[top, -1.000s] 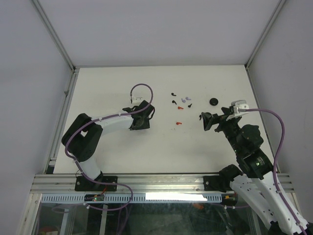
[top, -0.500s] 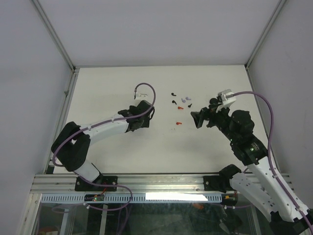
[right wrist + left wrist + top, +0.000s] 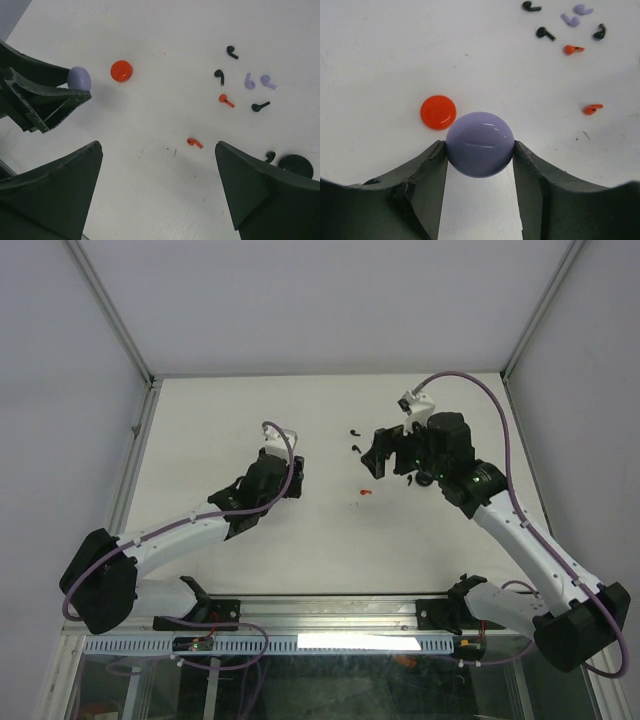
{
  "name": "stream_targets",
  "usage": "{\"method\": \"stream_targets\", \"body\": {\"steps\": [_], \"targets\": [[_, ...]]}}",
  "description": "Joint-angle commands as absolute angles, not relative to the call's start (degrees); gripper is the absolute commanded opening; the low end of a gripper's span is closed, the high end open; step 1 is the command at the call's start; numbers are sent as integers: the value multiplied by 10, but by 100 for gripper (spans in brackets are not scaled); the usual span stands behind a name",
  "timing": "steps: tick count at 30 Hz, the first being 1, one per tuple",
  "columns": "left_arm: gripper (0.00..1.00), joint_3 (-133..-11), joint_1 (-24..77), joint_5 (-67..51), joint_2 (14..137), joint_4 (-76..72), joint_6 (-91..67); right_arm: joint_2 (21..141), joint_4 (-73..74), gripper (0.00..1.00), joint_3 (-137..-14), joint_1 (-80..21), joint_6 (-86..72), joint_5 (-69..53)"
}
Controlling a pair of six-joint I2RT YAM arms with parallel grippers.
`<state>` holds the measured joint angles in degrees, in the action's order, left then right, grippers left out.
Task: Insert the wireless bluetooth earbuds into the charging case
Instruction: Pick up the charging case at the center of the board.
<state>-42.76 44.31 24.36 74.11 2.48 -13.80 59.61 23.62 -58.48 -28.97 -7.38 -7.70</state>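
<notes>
A round lilac charging case (image 3: 480,144) is clamped between the fingers of my left gripper (image 3: 479,148), which is shut on it at the table's left middle (image 3: 288,466). The same case (image 3: 79,78) also appears in the right wrist view. The wireless bluetooth earbuds lie loose on the table: black ones (image 3: 545,33) (image 3: 232,52), lilac ones (image 3: 570,20) (image 3: 267,81) and red ones (image 3: 592,108) (image 3: 194,143). My right gripper (image 3: 157,147) hangs wide open above them (image 3: 385,454), holding nothing, and hides most of them from the top view.
A red disc (image 3: 438,112) lies just beyond the lilac case, to its left. A black disc (image 3: 295,166) sits by my right finger with a black bud (image 3: 270,156) beside it. The white table (image 3: 220,410) is framed by metal rails.
My right gripper has swung left and farther from the bases, over the cluster of buds. The left arm has risen, lifting the lilac case higher above the table.
</notes>
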Motion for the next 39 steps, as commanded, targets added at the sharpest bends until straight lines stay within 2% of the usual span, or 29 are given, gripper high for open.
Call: {"method": "stream_targets", "body": {"steps": [1, 4, 8, 13, 17, 25, 39], "targets": [[44, -395, 452, 174, 676, -134, -50, 616, 195, 99, -606, -292, -100, -137], [42, -384, 455, 143, 665, -165, -15, 628, 191, 99, -610, -290, -141, -104], [40, -382, 465, 103, 660, -200, 25, 645, 173, 98, -631, -290, -130, -166], [40, -366, 475, 70, 652, -267, 72, 670, 142, 85, -639, -291, -158, -255], [40, -355, 478, 32, 656, -308, 102, 686, 118, 79, -642, -292, -192, -305], [40, -355, 490, -23, 661, -337, 137, 719, 115, 66, -655, -298, -199, -342], [40, -362, 501, -34, 668, -339, 143, 746, 111, 44, -666, -321, -200, -389]]}}
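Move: My left fingers already hold the purple charging case, about 11 cm over the board. My open right fingertips are some 21 cm to their right, roughly level fore and aft and 10 cm higher; the case lies likewise 21 cm left of my right hand and 10 cm below. The red case sits on the board about 7 cm ahead of my left hand and 3 cm to its left. The nearest red earbud lies some 22 cm beneath my right hand, 2 cm ahead and 2 cm left. I bring my hands together for a handover. My left hand keeps its pinch and carries the purple case about 10 cm up and 10 cm right, easing back, its fingers swinging up and clockwise towards my right hand. Meanwhile my right hand dips briefly, then goes about 10 cm left, turning counter-clockwise and closing from wide open to about half, one finger on each face of the case. ##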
